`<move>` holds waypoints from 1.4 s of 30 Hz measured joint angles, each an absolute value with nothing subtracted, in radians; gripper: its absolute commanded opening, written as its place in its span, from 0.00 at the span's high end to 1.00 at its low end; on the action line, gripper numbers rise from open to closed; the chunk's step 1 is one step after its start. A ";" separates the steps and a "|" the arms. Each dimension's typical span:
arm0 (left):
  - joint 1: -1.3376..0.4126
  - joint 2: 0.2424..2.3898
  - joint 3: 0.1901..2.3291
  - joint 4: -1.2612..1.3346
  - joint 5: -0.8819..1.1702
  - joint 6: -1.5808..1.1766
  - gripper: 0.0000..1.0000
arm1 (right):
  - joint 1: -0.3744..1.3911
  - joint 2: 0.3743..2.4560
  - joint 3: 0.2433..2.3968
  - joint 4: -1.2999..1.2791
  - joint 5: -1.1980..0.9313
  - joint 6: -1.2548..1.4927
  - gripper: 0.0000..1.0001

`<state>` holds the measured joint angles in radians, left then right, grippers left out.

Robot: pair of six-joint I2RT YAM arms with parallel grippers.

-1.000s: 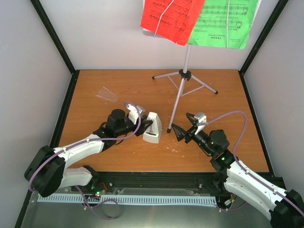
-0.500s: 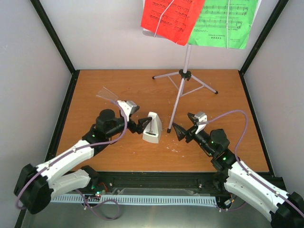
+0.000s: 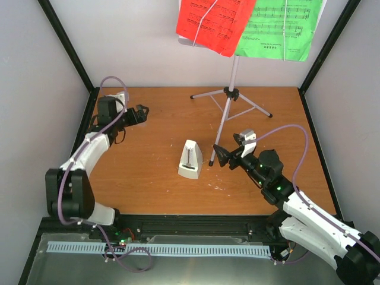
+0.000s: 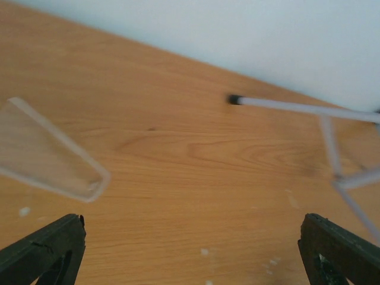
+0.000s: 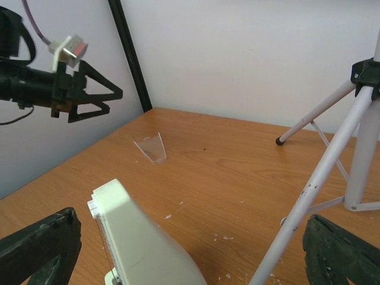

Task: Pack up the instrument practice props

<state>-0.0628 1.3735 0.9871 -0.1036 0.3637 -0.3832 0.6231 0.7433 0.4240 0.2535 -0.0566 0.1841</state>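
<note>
The white pyramid-shaped metronome [image 3: 190,160] stands upright mid-table, close in front of my right gripper [image 3: 215,157], which is open and holds nothing. In the right wrist view the metronome [image 5: 139,240] fills the lower left between the fingers. The music stand's silver pole [image 3: 227,113] and tripod rise just right of it, with the red page [image 3: 214,24] and green page [image 3: 279,27] on top. My left gripper [image 3: 141,113] hangs open at the far left, over bare wood [image 4: 190,243]. It also shows in the right wrist view [image 5: 89,89].
A clear plastic trapezoid cover [image 4: 50,154] lies flat on the wood just left of my left fingers, and shows in the right wrist view [image 5: 151,147]. A tripod leg tip [image 4: 236,100] rests ahead. Walls and black frame posts [image 3: 65,44] close in the table.
My left gripper opened beside the metronome, pulled away and swung to the far left rear by the clear cover. The right gripper barely moved. The metronome stayed upright.
</note>
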 measured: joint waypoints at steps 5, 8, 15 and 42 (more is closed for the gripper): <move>0.065 1.588 1.098 -0.184 0.336 -0.392 0.11 | 0.623 0.790 0.438 0.242 -0.057 0.185 0.00; 0.127 1.744 1.194 -0.205 0.313 -0.418 0.16 | 0.623 0.799 0.437 0.239 -0.064 0.193 0.00; 0.156 2.022 1.398 -0.265 0.197 -0.447 0.39 | 0.623 0.801 0.427 0.244 -0.094 0.223 0.00; 0.155 2.207 1.563 -0.330 0.085 -0.401 0.85 | 0.623 0.876 0.404 0.251 -0.106 0.260 0.00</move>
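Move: The clear cover lies on the table about 11 cm ahead of the left hand, 12 cm to its left and some 22 cm below. The metronome stands roughly 25 cm nearer the robot than the cover and 23 cm to its right; the music stand's left foot is about 12 cm farther out than the cover and 25 cm to its right. From the right hand the cover is some 32 cm ahead, 34 cm left and 25 cm below. At the clear cover's left-hand edge the left fingers end up nearly shut, pinching the thin rim; the hand swoops there down about 20 cm, left and forward, tipping its fingers some 30 degrees further down and swinging counter-clockwise. The fingers begin narrowing on the way and finish closing once the hand is down. The right hand, still wide open, sinks about 5 cm beside the metronome, tilting down slightly. ##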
